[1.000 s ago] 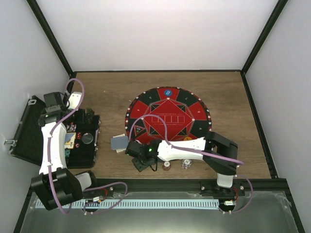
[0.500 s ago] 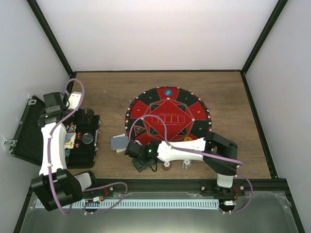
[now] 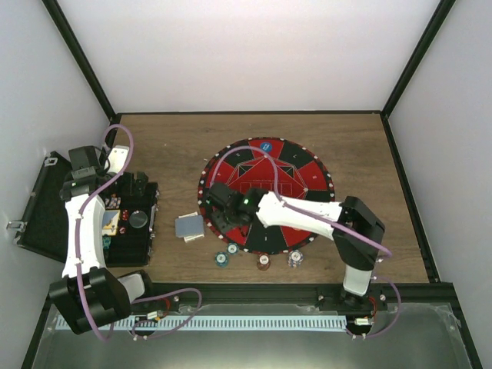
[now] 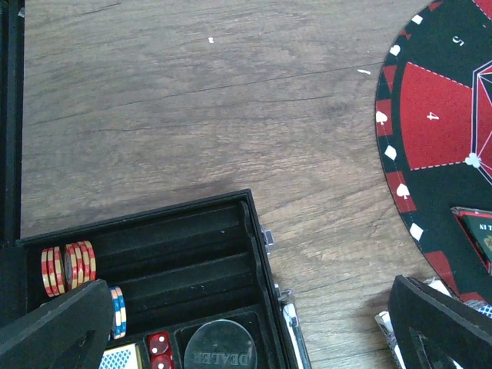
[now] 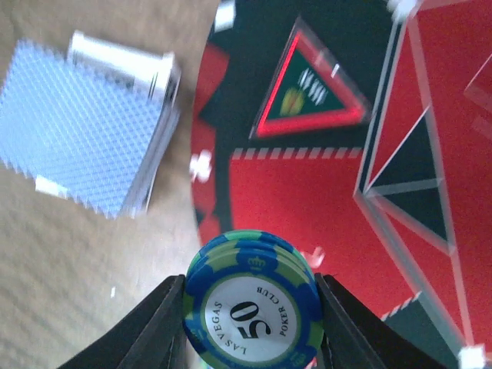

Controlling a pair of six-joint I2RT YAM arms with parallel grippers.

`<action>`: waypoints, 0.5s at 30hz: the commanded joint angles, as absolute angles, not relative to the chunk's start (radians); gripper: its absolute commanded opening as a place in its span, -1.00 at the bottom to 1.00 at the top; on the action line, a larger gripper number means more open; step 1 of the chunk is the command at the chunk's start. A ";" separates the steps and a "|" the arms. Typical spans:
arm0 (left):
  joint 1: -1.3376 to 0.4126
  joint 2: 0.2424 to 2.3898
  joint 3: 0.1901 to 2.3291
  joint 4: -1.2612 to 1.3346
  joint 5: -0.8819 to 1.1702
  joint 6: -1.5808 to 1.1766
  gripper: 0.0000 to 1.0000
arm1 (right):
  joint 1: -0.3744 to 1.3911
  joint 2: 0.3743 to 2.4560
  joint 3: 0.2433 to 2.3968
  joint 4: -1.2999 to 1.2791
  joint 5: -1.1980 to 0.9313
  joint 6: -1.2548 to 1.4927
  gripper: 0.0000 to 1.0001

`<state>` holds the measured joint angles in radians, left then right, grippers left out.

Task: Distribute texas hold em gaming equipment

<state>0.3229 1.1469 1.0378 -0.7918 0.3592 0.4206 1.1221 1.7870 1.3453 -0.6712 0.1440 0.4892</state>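
Note:
My right gripper is shut on a small stack of blue-and-green poker chips marked 50, held above the left edge of the round red-and-black mat. From above, that gripper hangs over the mat's left side. The deck of grey-blue-backed cards lies on the wood just left of the mat. Four chip piles sit near the front edge: two blue-green, one reddish, one white. A blue button rests on the mat's far rim. My left gripper stands open over the case.
The black hinged case lies open at the left; its tray holds red-yellow chips, blue-white chips, red dice and a black dealer disc. Dark frame posts border the table's back and sides.
My right arm has risen from the front edge and swung back over the mat's left side with blue-green chips in its jaws. Two blue-green piles now show on the wood. The left arm stayed put.

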 commanded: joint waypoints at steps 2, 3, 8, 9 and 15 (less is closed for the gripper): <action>0.328 1.138 1.060 -0.805 0.354 0.426 1.00 | 1.023 1.873 1.467 -0.642 0.134 0.386 -0.95; 0.328 1.136 1.060 -0.806 0.354 0.427 1.00 | 1.012 1.892 1.476 -0.638 0.130 0.383 -0.96; 0.328 1.135 1.055 -0.804 0.351 0.434 1.00 | 0.994 1.943 1.482 -0.616 0.119 0.375 -0.98; 0.329 1.136 1.053 -0.804 0.351 0.434 1.00 | 0.993 1.951 1.479 -0.613 0.116 0.375 -0.98; 0.328 1.133 1.038 -0.794 0.352 0.438 1.00 | 0.994 1.964 1.404 -0.565 0.072 0.388 -0.94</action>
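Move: The right hand, pinching a stack of 50 chips, has its spot on the red sector 2 about 6 cm ahead and 8 cm below. The ALL IN triangle lies some 10 cm ahead and 4 cm left of the hand, the card packs 3 cm ahead and 12 cm left; the remaining teal stack is 8 cm back, 3 cm left. From the idle left hand, that spot is roughly 31 cm right, 4 cm back and well below. The right hand carries the pinched chips about 6 cm forward, then sinks some 5 cm towards red sector 2. ##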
